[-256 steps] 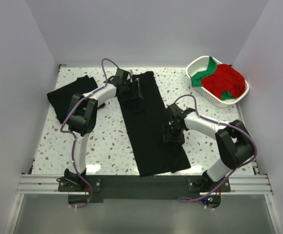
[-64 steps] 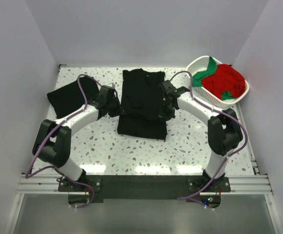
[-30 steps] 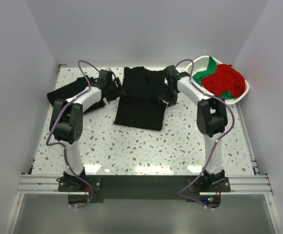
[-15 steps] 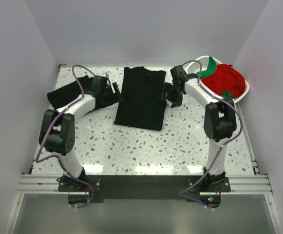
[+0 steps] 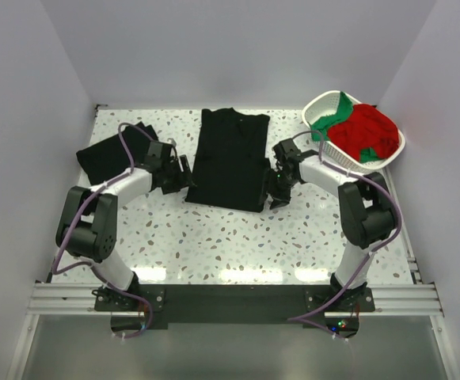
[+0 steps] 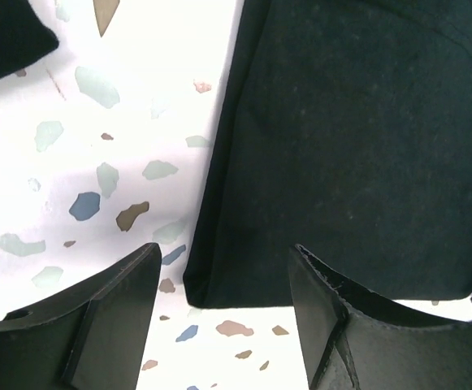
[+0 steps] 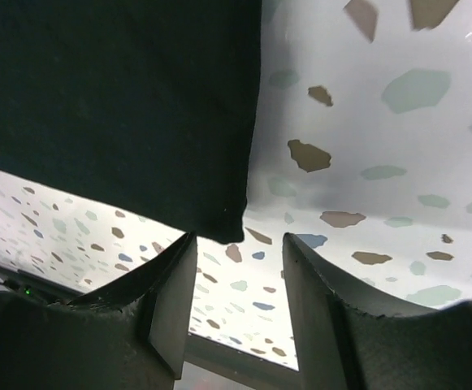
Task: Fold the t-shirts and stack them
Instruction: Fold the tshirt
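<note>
A black t-shirt (image 5: 230, 158) lies folded into a rectangle at mid-table. My left gripper (image 5: 185, 177) stands open just off its near left corner, and my right gripper (image 5: 276, 190) stands open just off its near right corner. In the left wrist view the shirt's (image 6: 349, 146) corner lies ahead of the open gripper (image 6: 223, 325). In the right wrist view the shirt's (image 7: 114, 106) corner sits just beyond the open gripper (image 7: 240, 301). Nothing is held. A second folded black t-shirt (image 5: 109, 154) lies at the far left. Red and green t-shirts (image 5: 364, 131) fill the basket.
The white lattice basket (image 5: 317, 107) stands at the far right corner, close to the right arm's elbow. White walls close in the table on three sides. The speckled tabletop (image 5: 230, 237) runs bare from the shirt to the arms' bases.
Over the last second both grippers drew back along the folded shirt's sides, from its far half to its near corners. The shirt lies flat and released.
</note>
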You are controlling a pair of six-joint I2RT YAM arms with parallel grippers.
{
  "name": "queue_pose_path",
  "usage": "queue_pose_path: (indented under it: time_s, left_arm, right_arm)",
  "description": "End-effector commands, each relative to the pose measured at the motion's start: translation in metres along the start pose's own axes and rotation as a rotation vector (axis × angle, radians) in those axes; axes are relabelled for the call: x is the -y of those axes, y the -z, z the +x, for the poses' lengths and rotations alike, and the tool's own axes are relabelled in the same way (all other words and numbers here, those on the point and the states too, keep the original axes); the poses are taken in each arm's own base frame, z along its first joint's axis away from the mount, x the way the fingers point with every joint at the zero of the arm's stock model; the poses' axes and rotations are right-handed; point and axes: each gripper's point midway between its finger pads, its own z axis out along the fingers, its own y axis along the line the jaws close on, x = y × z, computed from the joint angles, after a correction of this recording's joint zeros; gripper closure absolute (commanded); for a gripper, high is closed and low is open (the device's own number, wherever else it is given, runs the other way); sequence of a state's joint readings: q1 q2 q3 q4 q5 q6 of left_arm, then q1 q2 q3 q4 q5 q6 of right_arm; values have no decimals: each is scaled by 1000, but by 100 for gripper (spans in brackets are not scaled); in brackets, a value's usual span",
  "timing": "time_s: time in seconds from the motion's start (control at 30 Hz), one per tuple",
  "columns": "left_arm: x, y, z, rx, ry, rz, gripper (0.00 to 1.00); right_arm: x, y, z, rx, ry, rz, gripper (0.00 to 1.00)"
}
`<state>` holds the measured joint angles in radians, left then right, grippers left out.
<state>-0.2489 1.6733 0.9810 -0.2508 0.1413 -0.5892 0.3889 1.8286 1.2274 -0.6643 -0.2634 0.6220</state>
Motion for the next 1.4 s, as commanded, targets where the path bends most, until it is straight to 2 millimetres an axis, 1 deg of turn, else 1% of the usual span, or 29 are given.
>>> queue_pose_path:
  time_s: [0.0, 0.13, 0.37, 0.47, 0.57, 0.73, 0.87, 0.97, 1.07, 1.17, 1.27, 1.3, 1.37]
  left_arm:
    - [3, 12, -11, 60, -35, 22, 32]
    - [2, 14, -6, 53, -33, 22, 32]
    - [-1, 14, 2, 39, -37, 22, 35]
    - [-2, 13, 4, 32, -37, 27, 36]
    - [-3, 11, 9, 19, -37, 34, 37]
    - [-4, 7, 15, -6, -29, 37, 38]
    - [-2, 4, 18, -17, -24, 50, 40]
    - [-3, 2, 24, -36, -12, 56, 44]
    - [-10, 2, 33, -59, -4, 34, 49]
    - [-17, 3, 38, -61, 5, 5, 50]
    - [-15, 2, 39, -58, 5, 21, 51]
    - [-16, 0, 42, -68, 6, 23, 55]
    - [-15, -2, 44, -79, 11, 26, 57]
  right_arm:
    - [-24, 8, -3, 49, 11, -90, 51]
    - [-23, -2, 5, 20, 19, -68, 53]
    - [-10, -22, 10, -6, 23, -14, 57]
    - [-7, -27, 11, -12, 23, -2, 60]
    - [-5, -29, 10, -10, 26, 4, 64]
    - [-3, -33, 10, -20, 24, 11, 74]
    - [-2, -34, 11, -23, 23, 14, 77]
    - [0, -34, 12, -26, 24, 23, 78]
    - [-1, -32, 11, -23, 28, 26, 78]
    - [-1, -33, 11, -24, 30, 28, 78]
    - [-1, -34, 11, -26, 27, 28, 78]
    - [-1, -33, 10, -24, 26, 27, 78]
    - [-2, -33, 10, -26, 29, 26, 79]
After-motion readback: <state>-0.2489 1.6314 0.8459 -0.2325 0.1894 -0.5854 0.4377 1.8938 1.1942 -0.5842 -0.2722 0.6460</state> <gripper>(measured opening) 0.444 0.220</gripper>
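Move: Just to the left of the right hand, about 2 cm, and 1 cm back lies the near right corner of the t-shirt, 3 cm below it. The near left corner lies about 5 cm back from the left hand, level with it sideways and 4 cm down. The folded shirt is some 21 cm to the left hand's left and 10 cm farther out; the laundry basket stands about 27 cm right and 26 cm ahead of the right hand. Sliding about 2 cm left over the t-shirt's near right corner, the right hand then drops straight down some 2.5 cm onto it and closes, pinching the corner, and holds still there. The left hand meanwhile eases back about 4 cm and down 2.5 cm towards the near left corner, tipping down slightly, its fingers closing partway but still apart. ##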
